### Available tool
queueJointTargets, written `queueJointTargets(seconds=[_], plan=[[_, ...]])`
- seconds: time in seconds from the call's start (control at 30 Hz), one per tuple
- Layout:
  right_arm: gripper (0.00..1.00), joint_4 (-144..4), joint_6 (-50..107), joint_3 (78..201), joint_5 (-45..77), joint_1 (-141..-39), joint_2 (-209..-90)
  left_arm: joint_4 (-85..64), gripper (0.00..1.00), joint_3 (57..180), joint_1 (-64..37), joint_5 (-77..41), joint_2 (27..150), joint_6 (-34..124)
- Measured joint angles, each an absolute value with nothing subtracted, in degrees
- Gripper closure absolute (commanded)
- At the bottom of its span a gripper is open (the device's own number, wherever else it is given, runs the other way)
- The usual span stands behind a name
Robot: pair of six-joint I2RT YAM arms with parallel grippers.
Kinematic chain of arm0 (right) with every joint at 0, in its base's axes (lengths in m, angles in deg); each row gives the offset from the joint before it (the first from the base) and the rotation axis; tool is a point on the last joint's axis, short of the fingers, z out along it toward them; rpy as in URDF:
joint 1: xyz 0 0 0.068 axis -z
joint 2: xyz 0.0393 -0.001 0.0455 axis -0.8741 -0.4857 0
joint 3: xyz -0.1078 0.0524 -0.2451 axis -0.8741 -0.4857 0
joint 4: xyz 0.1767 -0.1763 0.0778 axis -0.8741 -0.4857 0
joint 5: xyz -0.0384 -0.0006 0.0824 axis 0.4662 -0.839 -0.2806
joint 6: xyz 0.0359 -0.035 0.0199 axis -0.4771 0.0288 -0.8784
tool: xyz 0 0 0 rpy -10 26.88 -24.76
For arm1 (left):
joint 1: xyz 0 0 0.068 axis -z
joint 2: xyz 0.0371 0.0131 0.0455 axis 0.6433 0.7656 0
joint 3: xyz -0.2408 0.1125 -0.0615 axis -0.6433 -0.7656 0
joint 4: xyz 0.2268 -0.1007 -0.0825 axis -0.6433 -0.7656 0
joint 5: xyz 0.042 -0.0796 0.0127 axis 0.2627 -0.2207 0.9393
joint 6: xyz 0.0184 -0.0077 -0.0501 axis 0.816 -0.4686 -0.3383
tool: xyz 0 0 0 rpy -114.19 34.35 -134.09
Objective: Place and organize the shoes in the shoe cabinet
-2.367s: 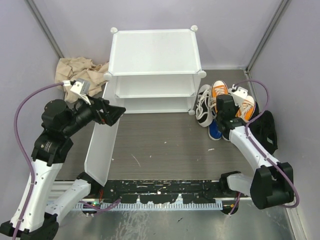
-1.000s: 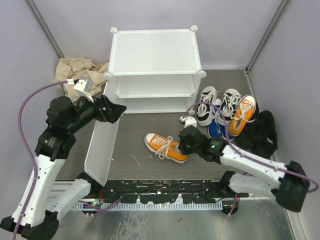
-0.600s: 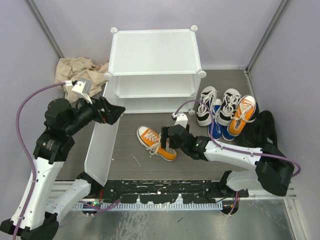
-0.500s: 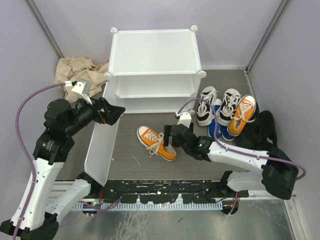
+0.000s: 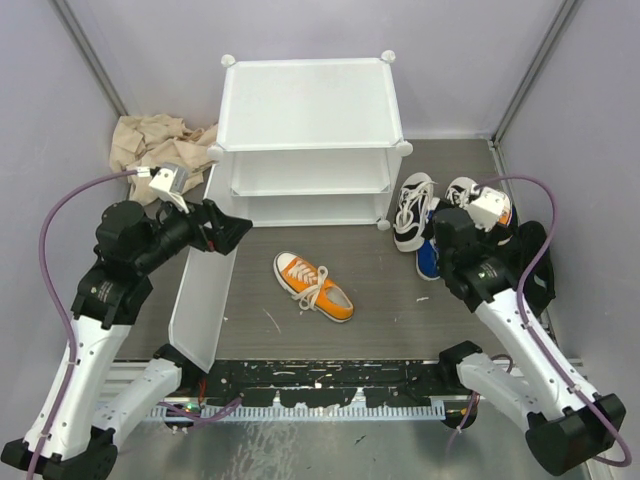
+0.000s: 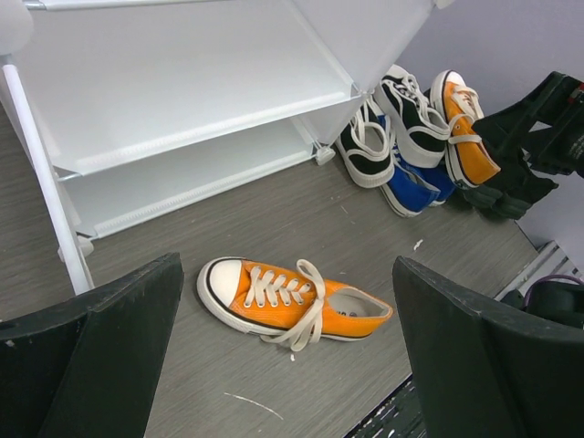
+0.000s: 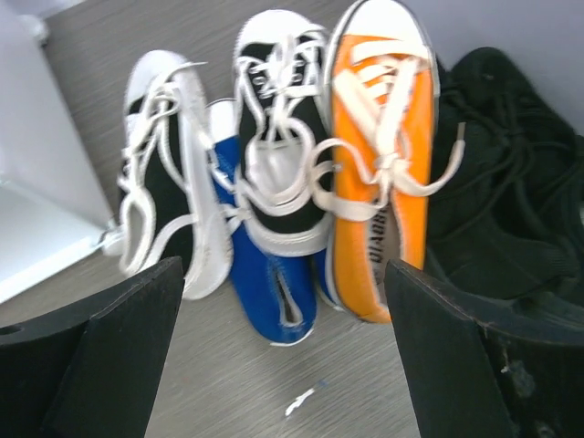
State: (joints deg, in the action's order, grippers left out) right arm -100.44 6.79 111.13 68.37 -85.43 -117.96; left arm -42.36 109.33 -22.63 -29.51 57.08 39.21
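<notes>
One orange sneaker (image 5: 314, 287) (image 6: 292, 299) lies alone on the floor before the shoe cabinet (image 5: 305, 140) (image 6: 182, 100), toe toward the cabinet's left side. The other shoes are bunched at the right: a white and black sneaker (image 5: 408, 210) (image 7: 164, 219), its mate (image 7: 278, 173), two blue ones, the second orange one (image 7: 383, 164) and black ones (image 5: 530, 265) (image 7: 511, 182). My right gripper (image 5: 450, 235) (image 7: 283, 356) hangs open and empty over this bunch. By the swung-out door panel (image 5: 203, 290), my left gripper (image 5: 225, 228) (image 6: 292, 365) is open and empty.
Crumpled beige cloth (image 5: 150, 140) lies behind the cabinet's left corner. Grey walls close in both sides and the back. The arms' black base rail (image 5: 320, 385) runs along the near edge. Both cabinet shelves (image 6: 210, 164) hold nothing.
My right gripper opened and let go of the orange sneaker in the middle of the floor, then swung back right over the bunch of shoes. The left arm barely moved.
</notes>
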Motion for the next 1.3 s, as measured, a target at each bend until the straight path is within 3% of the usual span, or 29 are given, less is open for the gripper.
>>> queueJointTargets(seconds=[0.27, 0.5, 0.63, 0.77, 0.87, 1.1, 1.3], plan=[[0.05, -99.39, 8.89, 110.71, 63.69, -74.42, -126.68, -41.97, 0.02, 108.72, -22.63, -30.63, 55.79, 38.13], [0.04, -96.28, 9.35, 108.94, 59.98, -67.62, -127.35, -41.75, 0.02, 107.93, -22.63, -30.60, 55.42, 38.02], [0.24, -93.22, 9.83, 105.97, 55.39, -63.71, -127.81, -41.58, 0.02, 107.56, -22.63, -30.63, 55.46, 38.05], [0.63, -91.32, 10.66, 103.81, 52.83, -61.72, -129.61, -41.16, 0.02, 107.56, -22.63, -30.60, 55.59, 38.09], [0.97, -89.88, 11.14, 103.28, 52.24, -61.48, -129.41, -41.07, 0.02, 107.56, -22.63, -30.58, 55.72, 38.16], [0.99, -89.73, 11.05, 103.39, 50.34, -61.48, -127.73, -41.05, 0.02, 107.56, -22.63, -30.45, 55.81, 38.51], [0.99, -98.49, 11.73, 108.07, 43.67, -61.79, -119.70, -41.23, 0.02, 107.58, -22.63, -30.30, 55.81, 39.29]])
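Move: About 9 cm to the right hand's right, 6 cm ahead and 11 cm below lies the orange shoe's middle, toe pointing outward. A black sneaker lies against its left side, some 6 cm left of it and 2 cm farther out; dark shoes lie about 10 cm to its right and 3 cm nearer the base. From the left hand the orange shoe lies roughly 47 cm to the right, 5 cm ahead and 20 cm below. Swinging right and down with open fingers, the right hand travels about 7 cm sideways and 10 cm lower to the collar of the orange shoe, tipping some 15 degrees further down. There the fingers shut and pinch the thin upper beside the lace bow, then lift the shoe about 5 cm, drifting 2 to 3 cm back left. ##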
